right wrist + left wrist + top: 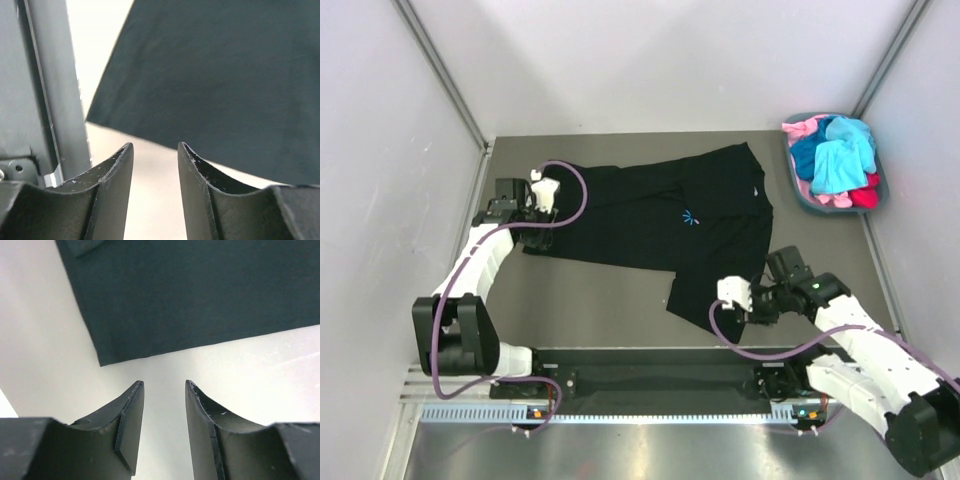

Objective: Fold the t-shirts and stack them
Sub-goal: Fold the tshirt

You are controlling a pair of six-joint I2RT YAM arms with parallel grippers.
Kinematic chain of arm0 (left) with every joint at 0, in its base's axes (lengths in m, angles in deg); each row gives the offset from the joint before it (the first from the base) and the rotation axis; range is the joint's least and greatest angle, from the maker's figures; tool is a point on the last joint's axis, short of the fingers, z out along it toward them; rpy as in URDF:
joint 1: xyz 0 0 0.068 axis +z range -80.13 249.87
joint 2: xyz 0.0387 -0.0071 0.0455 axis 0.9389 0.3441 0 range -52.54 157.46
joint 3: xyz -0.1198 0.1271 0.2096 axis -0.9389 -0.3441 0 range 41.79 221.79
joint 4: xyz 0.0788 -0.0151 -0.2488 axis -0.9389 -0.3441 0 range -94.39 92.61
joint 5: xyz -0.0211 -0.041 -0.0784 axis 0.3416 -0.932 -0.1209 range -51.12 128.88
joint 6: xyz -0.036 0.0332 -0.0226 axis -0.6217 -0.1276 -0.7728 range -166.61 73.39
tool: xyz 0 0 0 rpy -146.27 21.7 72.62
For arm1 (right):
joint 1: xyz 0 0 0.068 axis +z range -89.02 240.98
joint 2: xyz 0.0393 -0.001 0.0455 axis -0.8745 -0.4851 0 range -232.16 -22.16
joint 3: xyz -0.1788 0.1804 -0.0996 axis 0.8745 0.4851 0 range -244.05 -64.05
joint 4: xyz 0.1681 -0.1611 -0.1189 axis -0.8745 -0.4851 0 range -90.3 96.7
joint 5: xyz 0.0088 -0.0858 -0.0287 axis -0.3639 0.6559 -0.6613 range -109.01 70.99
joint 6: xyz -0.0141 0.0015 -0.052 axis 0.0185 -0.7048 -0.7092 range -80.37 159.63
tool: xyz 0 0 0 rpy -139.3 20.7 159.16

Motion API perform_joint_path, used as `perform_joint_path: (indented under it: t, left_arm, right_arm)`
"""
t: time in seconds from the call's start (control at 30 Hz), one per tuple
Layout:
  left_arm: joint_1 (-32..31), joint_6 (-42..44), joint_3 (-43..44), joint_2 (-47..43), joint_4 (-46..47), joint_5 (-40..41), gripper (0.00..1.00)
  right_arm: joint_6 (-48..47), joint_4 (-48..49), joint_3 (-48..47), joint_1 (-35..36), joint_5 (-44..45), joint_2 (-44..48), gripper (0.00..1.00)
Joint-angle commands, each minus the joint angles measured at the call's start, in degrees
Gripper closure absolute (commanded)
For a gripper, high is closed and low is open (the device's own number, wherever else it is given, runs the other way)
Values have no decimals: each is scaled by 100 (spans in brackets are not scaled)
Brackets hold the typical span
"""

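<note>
A large black t-shirt (650, 215) with a small light-blue starburst logo (690, 217) lies spread flat across the table. My left gripper (532, 228) hovers at its left edge, open and empty. In the left wrist view a corner of the black t-shirt (200, 290) lies just ahead of the left gripper (165, 385), with bare table beneath. My right gripper (728, 303) is by the shirt's near right edge, also open and empty. The right wrist view shows the black t-shirt (225, 75) beyond the right gripper (155, 146).
A grey-blue basket (798, 190) stands at the back right, holding turquoise (840, 160), blue (810, 155), pink (805, 128) and red (865, 195) shirts. The arms' mounting rail (650, 380) runs along the near edge. Walls close in the left, back and right.
</note>
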Motion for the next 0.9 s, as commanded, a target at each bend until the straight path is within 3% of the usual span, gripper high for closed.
perform_joint_path:
  t: [0.0, 0.4, 0.87]
  left_arm:
    - [96, -74, 15, -14, 172, 220, 56]
    - [201, -83, 103, 460, 181, 546, 58]
    - [351, -92, 85, 548, 207, 502, 59]
  right_arm:
    - [-413, 280, 258, 278, 206, -33, 59]
    - [-334, 922, 557, 1535, 663, -806, 56]
    - [-132, 738, 372, 2054, 830, -1282, 57]
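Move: The near outer corner of the t-shirt's sleeve lies about 6 cm back, 2 cm left and 7 cm below the right hand; the sleeve's other corner is roughly 3 cm ahead and 19 cm left of that hand, and the blue print some 25 cm ahead, 14 cm left. From the left hand, the shirt's near left corner lies about 7 cm left, 2 cm ahead and 11 cm below, with the far left corner roughly 24 cm beyond it and 4 cm to its right. Lower the right gripper about 6 cm, drawing it back some 3 cm and a little left, down over the sleeve's near corner; meanwhile swing the wrist about 15 degrees counter-clockwise and point the fingers more steeply down. Ease the left gripper about 3 cm left and as much down towards the near left corner, still above the cloth. Keep both sets of fingers part open. ##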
